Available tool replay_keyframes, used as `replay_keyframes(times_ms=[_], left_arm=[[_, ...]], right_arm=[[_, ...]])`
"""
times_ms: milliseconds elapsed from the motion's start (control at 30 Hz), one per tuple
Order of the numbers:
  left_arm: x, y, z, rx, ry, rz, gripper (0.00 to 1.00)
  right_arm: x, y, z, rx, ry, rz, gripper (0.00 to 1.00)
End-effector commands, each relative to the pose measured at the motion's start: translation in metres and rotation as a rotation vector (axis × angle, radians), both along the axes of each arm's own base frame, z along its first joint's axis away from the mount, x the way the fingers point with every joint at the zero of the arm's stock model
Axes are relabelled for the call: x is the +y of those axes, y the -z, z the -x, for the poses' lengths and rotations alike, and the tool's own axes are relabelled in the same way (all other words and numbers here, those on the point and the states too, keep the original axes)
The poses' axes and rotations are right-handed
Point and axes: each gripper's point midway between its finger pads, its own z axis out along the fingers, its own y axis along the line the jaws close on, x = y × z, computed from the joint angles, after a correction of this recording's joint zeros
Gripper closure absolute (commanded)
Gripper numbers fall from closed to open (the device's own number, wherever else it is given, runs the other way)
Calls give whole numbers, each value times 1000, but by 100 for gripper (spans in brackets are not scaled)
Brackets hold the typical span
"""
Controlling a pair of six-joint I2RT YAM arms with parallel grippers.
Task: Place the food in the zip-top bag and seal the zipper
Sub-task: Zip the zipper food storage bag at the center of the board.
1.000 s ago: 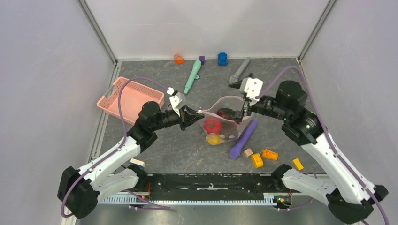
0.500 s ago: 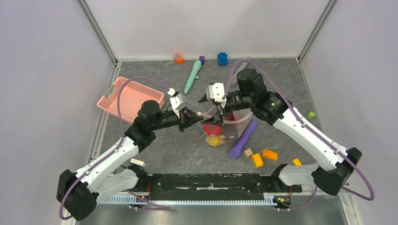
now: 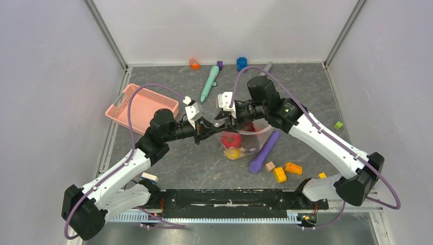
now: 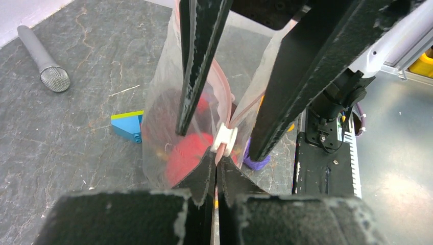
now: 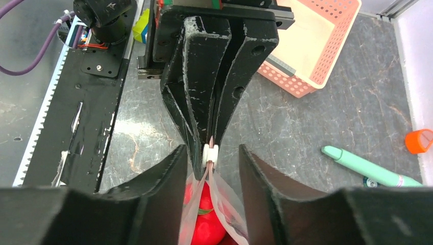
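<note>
The clear zip-top bag (image 3: pixel 249 133) hangs between my two grippers and holds food: a red tomato-like piece (image 3: pixel 231 138), a yellow piece (image 3: pixel 232 151) and a dark one behind. My left gripper (image 3: pixel 205 127) is shut on the zipper's end (image 4: pixel 217 166), just behind the small pale slider tab (image 4: pixel 224 140). My right gripper (image 3: pixel 228 116) is open, its fingers (image 5: pixel 168 189) straddling the slider (image 5: pixel 210 154) without touching it. The red food (image 5: pixel 204 217) shows through the bag below. The bag's mouth gapes beyond the slider.
A pink basket (image 3: pixel 140 107) sits at the left. A teal marker (image 3: pixel 209 83) lies behind the bag and a purple stick (image 3: pixel 265 151) to its right. Yellow and orange blocks (image 3: pixel 286 171) lie near the front. A grey microphone (image 4: pixel 43 58) and blue block (image 3: pixel 242 64) lie at the back.
My right arm has swung left from the bag's right end to the slider beside my left gripper. The left gripper has held still on the zipper end.
</note>
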Motion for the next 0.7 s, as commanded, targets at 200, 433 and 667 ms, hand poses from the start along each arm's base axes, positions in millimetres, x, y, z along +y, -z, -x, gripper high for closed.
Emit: replay_keyframes(times_ms=[200, 433, 667], left_arm=[[-1, -26, 2, -85, 32, 31, 98], [4, -26, -5, -83, -36, 37, 98], [16, -22, -6, -78, -109, 50, 98]], right_arm=[[5, -15, -5, -34, 21, -11, 100], [-7, -8, -19, -71, 128, 34, 100], [-14, -16, -24, -95, 194, 2, 100]])
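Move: The right hand's half-open fingers already straddle the bag's white zipper slider, which sits practically at their hand point, perhaps 1 cm lower. From the left hand, which keeps the zipper's end pinched, the slider is about 2 cm to the right, level fore and aft. From the right hand, the tomato in the bag lies some 3 cm right and 12 below, the yellow fruit roughly 3 right, 2 back and 17 below, and the purple microphone about 17 right, level fore and aft, 20 below. The right fingers shut from half open and pinch the zipper slider, the hand settling barely half a centimetre down onto it; holding it, the hand then eases about 1 cm forward and swings some 5 degrees clockwise. The left hand keeps its pinch on the zipper's end, first near still, then drifting under 1 cm forward, left and up, with a slight counter-clockwise turn. ##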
